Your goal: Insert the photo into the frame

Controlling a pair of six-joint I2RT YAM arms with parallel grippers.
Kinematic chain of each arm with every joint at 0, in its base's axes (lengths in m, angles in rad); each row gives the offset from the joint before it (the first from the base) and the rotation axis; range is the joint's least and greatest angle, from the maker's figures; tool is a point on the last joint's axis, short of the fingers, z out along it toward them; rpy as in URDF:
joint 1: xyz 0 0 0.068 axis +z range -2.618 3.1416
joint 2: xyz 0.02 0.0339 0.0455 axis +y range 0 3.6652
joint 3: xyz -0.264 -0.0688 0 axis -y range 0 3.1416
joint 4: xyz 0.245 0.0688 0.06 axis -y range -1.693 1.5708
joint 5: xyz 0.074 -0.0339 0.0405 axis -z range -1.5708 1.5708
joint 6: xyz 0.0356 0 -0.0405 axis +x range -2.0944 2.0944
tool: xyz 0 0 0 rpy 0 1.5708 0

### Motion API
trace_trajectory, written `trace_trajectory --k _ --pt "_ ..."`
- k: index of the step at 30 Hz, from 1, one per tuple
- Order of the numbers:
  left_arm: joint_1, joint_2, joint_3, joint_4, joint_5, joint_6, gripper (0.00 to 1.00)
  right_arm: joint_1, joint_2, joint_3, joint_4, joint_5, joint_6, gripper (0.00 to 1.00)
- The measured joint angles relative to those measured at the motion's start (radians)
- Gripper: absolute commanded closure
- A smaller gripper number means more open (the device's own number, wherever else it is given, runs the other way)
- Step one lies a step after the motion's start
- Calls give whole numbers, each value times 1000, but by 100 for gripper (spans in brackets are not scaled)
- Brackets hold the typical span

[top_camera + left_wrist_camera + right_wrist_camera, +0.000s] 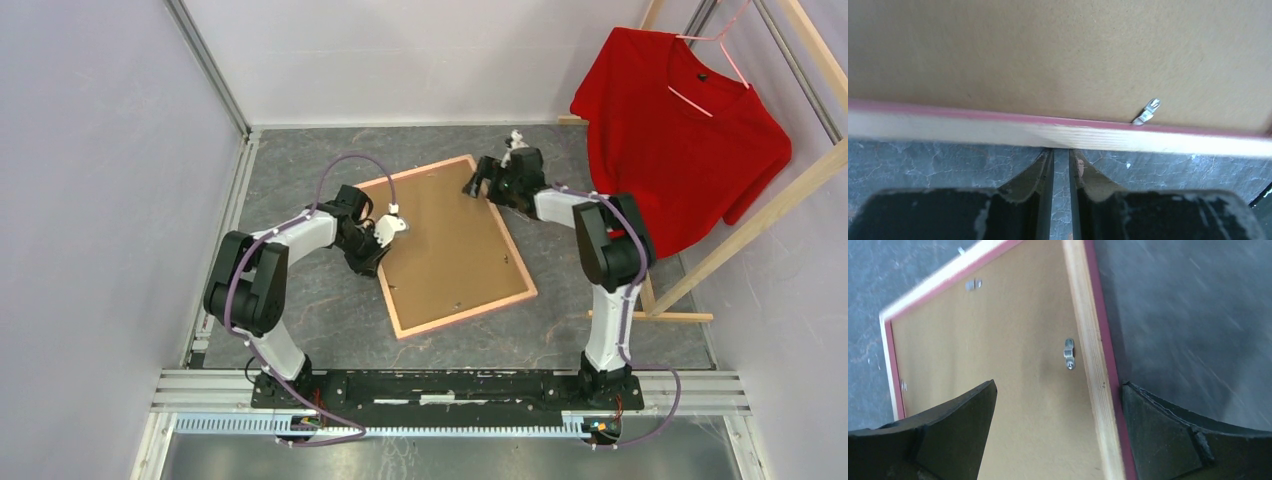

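The frame [450, 250] lies back up on the grey table, its brown backing board showing inside a light wood rim with a pink edge. The photo is out of view. My left gripper [397, 222] is at the frame's left side. In the left wrist view its fingertips [1061, 152] reach the wooden rim [998, 132], a narrow slit apart with only table between them. My right gripper [482, 182] is over the far right corner. It stands wide open [1058, 385], straddling the right rim [1093, 365] without pinching it.
Small metal clips [1068, 353] [1148, 111] sit on the backing near the rim. A red shirt [680, 130] on a pink hanger hangs from a wooden rack [760, 220] at the right. Walls enclose the table on the left and at the back.
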Motion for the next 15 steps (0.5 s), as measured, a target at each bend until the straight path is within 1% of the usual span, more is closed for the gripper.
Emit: trace_trajectory --k 2,3,4,5,6,9,11,12,13,14,15 --pt "-29 -3 0 -7 -19 0 70 39 88 131 -23 22 -3 2" --pt "-48 -4 0 -16 -24 -1 66 60 135 204 -36 33 -6 2" --pt "-74 -5 0 -35 -26 -3 59 79 180 275 -51 43 -11 2" --pt "-103 -6 0 -56 -26 -5 50 100 231 355 -63 48 -15 2" --pt "-131 -8 0 -78 -23 -11 44 119 284 444 -82 48 -19 2" --pt "-212 -14 2 -132 -7 -18 33 168 416 672 -148 32 -30 2" --pt "-243 -15 6 -163 13 -18 28 194 441 733 -180 22 -43 2" --pt "-253 -15 6 -180 25 -16 22 202 433 731 -192 20 -48 2" --pt "-261 -15 7 -193 34 -9 17 203 417 716 -191 17 -50 2" --pt "-262 -17 8 -206 43 1 9 200 387 682 -189 16 -50 2" --pt "-261 -22 8 -215 49 13 7 196 343 629 -198 8 -47 2"
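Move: The frame lies back-up, its middle about 16 cm right of the left hand and 6 ahead, nearly level. The left hand is just outside the frame's left side; a metal clip on the backing is about 4 cm right of that hand and 4 back. From the right hand, the frame's middle is some 8 cm left, 12 back and slightly below, and its far right corner about 7 cm ahead and 2 left. Leftward and forward sweeps the right hand, some 15 cm left and 8 out, its wide-open fingers straddling the frame's right side with one pad on the outer face, then it eases back a little and rises about 3 cm. The left hand pushes the opposite side back about 9 cm and 5 right, turning about 15 degrees clockwise as its nearly shut fingers spread wide, one still at the outer face. ##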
